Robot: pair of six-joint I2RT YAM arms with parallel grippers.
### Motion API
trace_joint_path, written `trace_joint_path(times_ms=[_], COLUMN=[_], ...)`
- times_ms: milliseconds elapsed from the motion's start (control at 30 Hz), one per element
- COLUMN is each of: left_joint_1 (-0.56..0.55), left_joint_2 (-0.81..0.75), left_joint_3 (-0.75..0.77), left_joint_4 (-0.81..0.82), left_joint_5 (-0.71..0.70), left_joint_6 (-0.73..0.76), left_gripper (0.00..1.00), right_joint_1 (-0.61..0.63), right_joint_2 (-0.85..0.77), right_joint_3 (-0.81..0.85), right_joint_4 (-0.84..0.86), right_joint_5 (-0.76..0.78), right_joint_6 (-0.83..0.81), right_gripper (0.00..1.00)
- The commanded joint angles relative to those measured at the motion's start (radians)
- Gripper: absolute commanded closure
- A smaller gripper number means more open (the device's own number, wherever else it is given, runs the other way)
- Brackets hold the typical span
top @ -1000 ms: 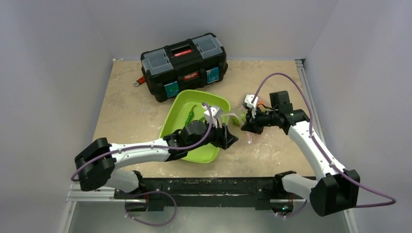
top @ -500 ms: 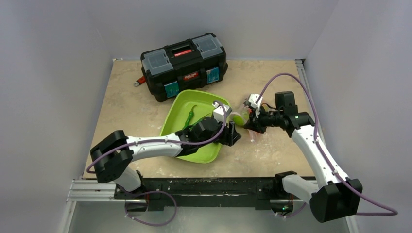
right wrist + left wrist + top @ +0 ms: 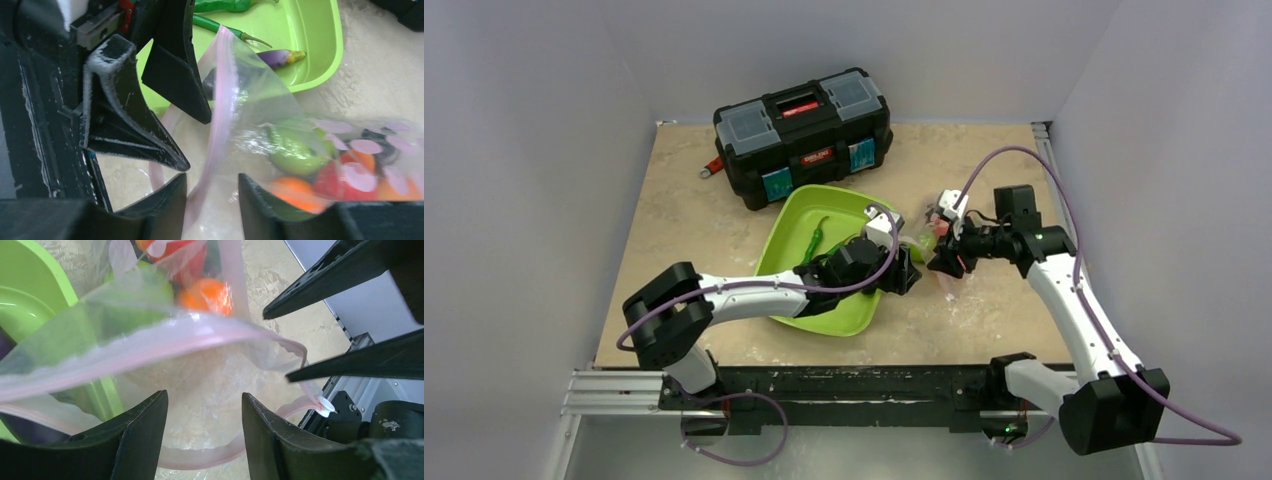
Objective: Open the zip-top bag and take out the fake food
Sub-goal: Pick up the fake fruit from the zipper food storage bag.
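The zip-top bag lies between my two grippers, just right of the tray, its mouth open. In the right wrist view its pink zip strip runs loosely through the gap of my open right gripper. Fake food shows inside the bag: a lime, an orange and a strawberry. My left gripper is open at the bag's mouth, with the lower lip of the strip curving under its gap. An eggplant and a green chili pepper lie in the tray.
The lime-green tray sits under the left forearm. A black toolbox stands behind it, a red-handled tool at its left end. Grey walls close in the table on three sides.
My right gripper has opened off the pink zip strip. The left arm has reached further right, up to the bag's mouth, and its jaws have narrowed somewhat.
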Motion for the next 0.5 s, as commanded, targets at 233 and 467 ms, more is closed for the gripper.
trace_joint_path(times_ms=[233, 467], left_joint_1=[0.017, 0.018], left_joint_2=[0.032, 0.035], left_joint_3=[0.019, 0.008], left_joint_4=[0.103, 0.121], left_joint_5=[0.055, 0.07], left_joint_6=[0.01, 0.012], left_gripper=[0.45, 0.45], right_joint_1=[-0.157, -0.231], right_joint_2=[0.043, 0.1], right_joint_3=[0.201, 0.283], right_joint_4=[-0.233, -0.247], right_joint_5=[-0.093, -0.079], right_joint_6=[-0.176, -0.19], right_gripper=[0.3, 0.27])
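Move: Ahead of the left hand and off to its right, inside the clear bag, the orange lies about 7 cm forward, 9 cm right and 9 cm below; the green apple is some 11 cm forward and 4 cm right of the hand at the same depth, the red fruit about 14 cm forward and 8 cm right. For the right hand, the bag's upper rim is right at its fingertips, while the orange lies roughly 4 cm forward, 4 cm right and 13 cm below. Coming free of the bag's upper rim, the right hand spreads its already parting fingers wide and draws away, about 5 cm to the right and 4 cm up, with a smaller shift forward over the fruit. The left hand all but stays at the bag's mouth, half open, easing to the right by barely 1 cm. ##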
